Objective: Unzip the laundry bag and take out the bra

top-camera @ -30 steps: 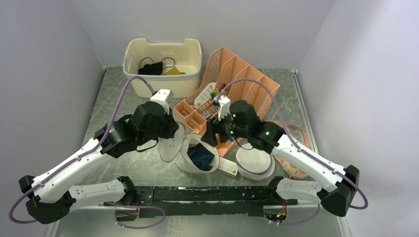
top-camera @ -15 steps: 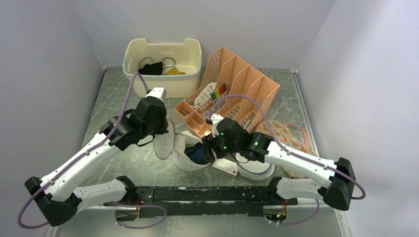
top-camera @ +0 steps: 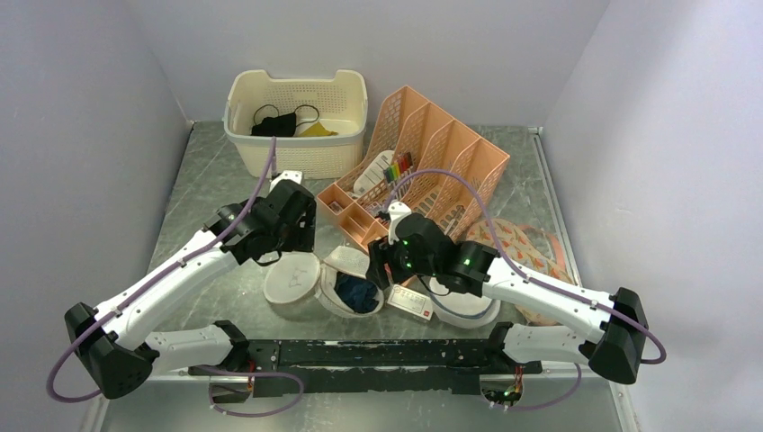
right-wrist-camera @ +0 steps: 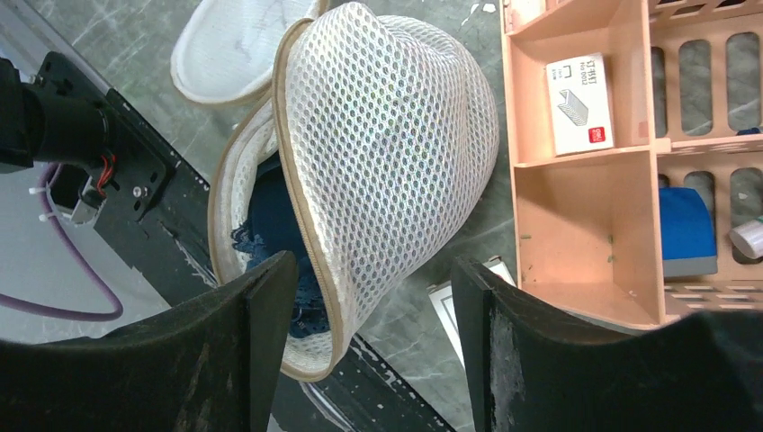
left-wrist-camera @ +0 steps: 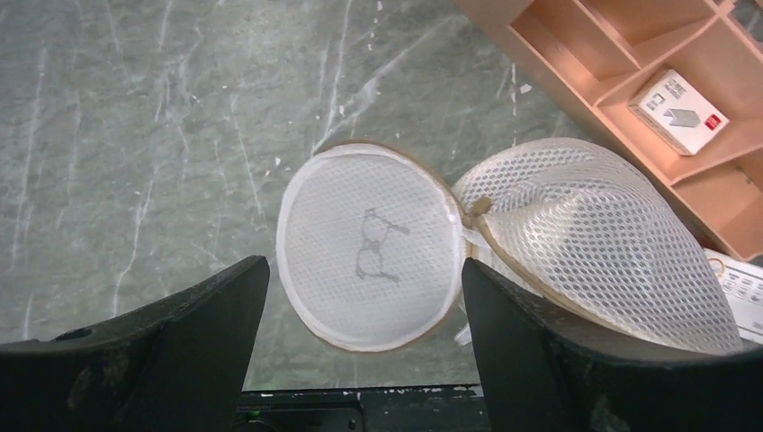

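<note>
The laundry bag [top-camera: 346,290] lies unzipped on the table, a white mesh shell with tan trim [right-wrist-camera: 396,144]. Its round lid [top-camera: 290,282] is folded out flat to the left [left-wrist-camera: 364,243]. The dark blue bra [top-camera: 358,293] shows inside the opening [right-wrist-camera: 270,225], facing the near edge. My left gripper [top-camera: 295,250] hovers open above the lid [left-wrist-camera: 364,274], with nothing between its fingers. My right gripper [top-camera: 380,268] is open over the bag's right side [right-wrist-camera: 373,265]. Its left finger is above the opening, and the trim runs under the gap.
A cream basket [top-camera: 297,157] at the back holds a black mask-like cloth [top-camera: 274,123]. A peach desk organiser [top-camera: 432,153] stands right behind the bag. A white disc with a grey-blue rim [top-camera: 463,304], a small card [top-camera: 409,302] and a black rail [top-camera: 378,355] lie near.
My left gripper opened and let go of the lid, which dropped flat on the table. The bag sank lower. My right gripper came down over the bag.
</note>
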Controlling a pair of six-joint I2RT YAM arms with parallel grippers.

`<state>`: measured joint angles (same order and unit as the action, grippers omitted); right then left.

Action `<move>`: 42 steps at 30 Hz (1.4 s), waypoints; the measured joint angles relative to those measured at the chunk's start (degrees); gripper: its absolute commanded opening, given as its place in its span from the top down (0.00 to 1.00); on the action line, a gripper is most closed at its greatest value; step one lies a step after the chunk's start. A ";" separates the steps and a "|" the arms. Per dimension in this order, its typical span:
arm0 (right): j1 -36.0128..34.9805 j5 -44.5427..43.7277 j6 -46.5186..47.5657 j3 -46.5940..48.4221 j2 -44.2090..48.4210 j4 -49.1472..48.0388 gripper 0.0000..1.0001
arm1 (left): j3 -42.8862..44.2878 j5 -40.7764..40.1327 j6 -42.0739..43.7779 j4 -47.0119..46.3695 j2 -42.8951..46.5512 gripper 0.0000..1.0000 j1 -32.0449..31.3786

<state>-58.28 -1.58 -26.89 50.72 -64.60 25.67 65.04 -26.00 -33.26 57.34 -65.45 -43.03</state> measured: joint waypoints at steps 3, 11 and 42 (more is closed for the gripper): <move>0.00 -0.83 -0.13 0.00 0.50 -0.09 0.35 | -0.26 3.02 0.02 -1.07 0.42 0.10 0.09; 0.00 -1.31 -0.11 0.00 1.29 -0.13 0.35 | -9.77 17.11 -2.80 -11.15 2.10 0.13 0.09; -0.07 3.87 -0.48 0.13 -1.70 -4.22 0.37 | -20.74 23.76 -7.93 -22.51 10.86 0.93 0.09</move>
<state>-58.35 2.28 -27.38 50.85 -66.30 21.45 44.29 -2.24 -41.19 34.83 -54.59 -42.94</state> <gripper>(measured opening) 0.637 0.076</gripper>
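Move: The left hand, already wide open, is over the laundry bag's unzipped lid. It is going for the bag's rim beside the lid hinge, some 8 cm to its right, 4 cm back and 10 cm below. The lid's middle lies about 3 cm back, level sideways and 12 cm down; the dark blue bra in the bag's mouth is roughly 15 cm right, 8 cm back and 12 cm below. From the right hand the bra is about 4 cm left, 3 cm back and 9 cm down. The left hand sinks about 10 cm while swinging some 8 cm to its right and 4 cm back, rolling its left side down by about 20 degrees and tipping its fingers steeper, until the open fingers reach the bag's rim beside the lid hinge. There they shut and pinch the fabric edge, then raise it some 6 cm as the wrist tips partly back up, while the right hand stays part-open beside the bag's mouth and only at the end eases about 2 cm left. ##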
